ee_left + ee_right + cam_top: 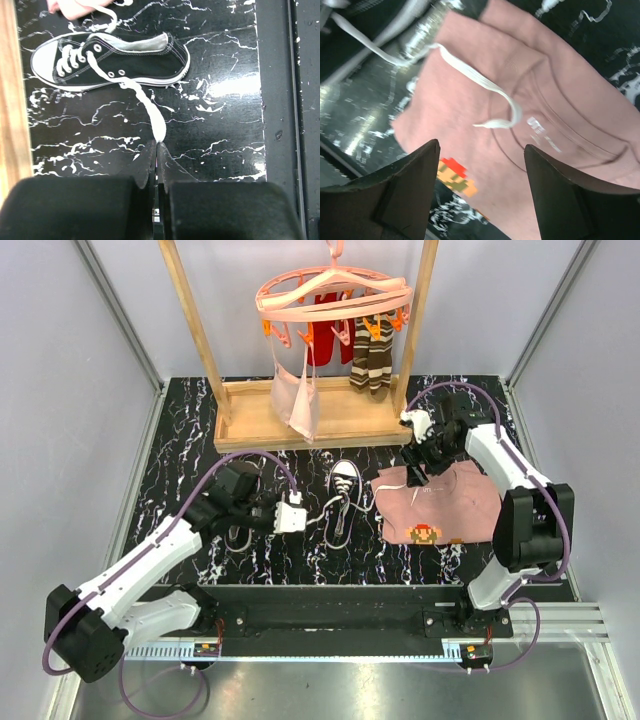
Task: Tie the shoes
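Observation:
One black sneaker (343, 502) with a white toe cap lies mid-table, toe toward the rack; in the left wrist view it (110, 60) is seen from the side. My left gripper (310, 519) is left of it, shut on one white lace (145, 102) that runs in a slack curve from the eyelets to my fingertips (159, 143). The other lace end (492, 122) lies loose on the pink cloth. My right gripper (415, 474) hovers open above it, the jaws wide apart (482, 145). A second shoe (238, 537) shows partly under my left arm.
The pink cloth with a pixel figure (440, 502) lies right of the shoe, and shows in the right wrist view (560, 165). A wooden rack base (300, 425) stands behind, with a hanger of striped socks (372, 355) and a pale garment above.

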Robot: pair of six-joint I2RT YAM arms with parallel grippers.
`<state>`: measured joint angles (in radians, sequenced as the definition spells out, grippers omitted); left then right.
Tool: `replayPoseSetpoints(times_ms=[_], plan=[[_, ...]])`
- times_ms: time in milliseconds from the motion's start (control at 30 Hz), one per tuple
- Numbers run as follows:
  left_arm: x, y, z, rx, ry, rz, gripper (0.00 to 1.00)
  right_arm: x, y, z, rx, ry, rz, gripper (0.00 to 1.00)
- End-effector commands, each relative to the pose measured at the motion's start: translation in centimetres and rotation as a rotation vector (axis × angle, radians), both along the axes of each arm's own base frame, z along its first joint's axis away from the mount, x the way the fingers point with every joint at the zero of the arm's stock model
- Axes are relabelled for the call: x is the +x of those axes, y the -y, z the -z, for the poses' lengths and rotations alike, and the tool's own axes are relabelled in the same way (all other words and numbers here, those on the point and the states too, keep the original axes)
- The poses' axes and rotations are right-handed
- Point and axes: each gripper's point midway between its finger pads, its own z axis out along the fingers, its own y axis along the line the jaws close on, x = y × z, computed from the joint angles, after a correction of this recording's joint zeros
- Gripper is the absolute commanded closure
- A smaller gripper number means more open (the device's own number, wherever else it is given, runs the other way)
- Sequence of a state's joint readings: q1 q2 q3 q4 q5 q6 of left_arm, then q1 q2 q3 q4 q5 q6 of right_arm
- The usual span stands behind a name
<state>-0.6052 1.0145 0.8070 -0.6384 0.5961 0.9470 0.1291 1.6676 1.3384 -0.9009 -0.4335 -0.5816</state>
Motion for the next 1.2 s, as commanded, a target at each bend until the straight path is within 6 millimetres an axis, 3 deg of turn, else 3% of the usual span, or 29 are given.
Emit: replayPoseSetpoints(times_ms=[0,133,267,367,400,433,467,500,533,600,733,833,867,967,1033,1100,1167], plan=[[0.4,1.0,-1.0,-0.028,0.015,0.029,1.00,1.0,2.3,1.4,-0.120,0.012,-0.051,0.24],[0.5,0.9,-0.9,-0.020,0.012,0.025,1.00,2.4,3.0,3.0,-0.131,-0.033,-0.016,0.27],[0.5,0.8,-0.7,-0.011,0.011,0.021,1.00,2.4,2.9,4.2,-0.125,-0.066,-0.021,0.31],[0.5,0.8,-0.5,-0.006,0.007,0.021,1.00,2.4,2.6,4.8,-0.114,-0.086,-0.019,0.41],[0.5,0.8,-0.4,-0.004,0.004,0.021,1.00,2.5,2.5,4.8,-0.107,-0.088,-0.017,0.47],[0.6,0.8,-0.4,-0.004,0.004,0.021,1.00,2.6,2.3,4.8,-0.096,-0.091,-0.005,0.67],[0.7,0.8,-0.4,-0.003,0.006,0.019,1.00,2.8,2.0,4.5,-0.077,-0.087,-0.001,0.81],[0.7,0.8,-0.4,0.000,0.004,0.018,1.00,2.8,1.7,4.1,-0.060,-0.085,0.001,0.94],[0.7,0.9,-0.5,-0.003,0.006,0.021,1.00,2.9,1.4,3.3,-0.040,-0.069,0.006,1.00],[0.8,0.9,-0.7,-0.006,0.012,0.020,1.00,2.7,-0.1,1.4,0.047,-0.044,-0.012,1.00],[0.7,0.8,-1.1,-0.020,0.037,0.022,1.00,1.5,-4.1,-4.9,0.247,0.038,-0.049,1.00],[0.7,0.9,-1.5,-0.046,0.081,0.033,1.00,-0.1,-9.0,-9.0,0.362,0.074,-0.144,1.00],[0.7,0.8,-1.6,-0.048,0.100,0.038,1.00,-1.5,-11.7,-9.8,0.385,0.073,-0.214,1.00],[0.9,0.7,-1.9,-0.058,0.142,0.039,1.00,-2.5,-16.0,-12.0,0.452,0.096,-0.274,1.00],[0.9,0.7,-2.1,-0.061,0.160,0.041,1.00,-3.4,-18.9,-12.5,0.476,0.072,-0.312,1.00],[0.7,0.5,-1.7,-0.047,0.167,0.044,1.00,-2.6,-19.7,-13.2,0.462,0.090,-0.299,1.00],[0.6,0.2,-1.6,-0.040,0.165,0.046,1.00,-2.0,-18.3,-11.1,0.356,0.084,-0.274,0.83]])
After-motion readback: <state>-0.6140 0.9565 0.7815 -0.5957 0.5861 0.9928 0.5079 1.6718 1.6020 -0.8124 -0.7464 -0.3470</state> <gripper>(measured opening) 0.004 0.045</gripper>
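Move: The free lace end lies folded on the pink cloth, roughly 7 cm below the open right gripper, about 2 cm to its right and 1 cm ahead. The right-hand shoe that this lace comes from is some 19 cm left of the gripper and 4 cm back; the Mario patch is about 12 cm back and 3 cm right. From the left gripper, the lace end is around 30 cm right, 10 cm ahead and 10 cm lower. Lower the open right gripper about 6 cm to the lace end on the cloth, easing slightly right, and shut the fingers there. Then lift and sweep it left, some 20 cm, until it is high over the right-hand shoe, drawing back a little and rolling its left side up. Keep the other lace pinched in the left gripper, nearly still. ##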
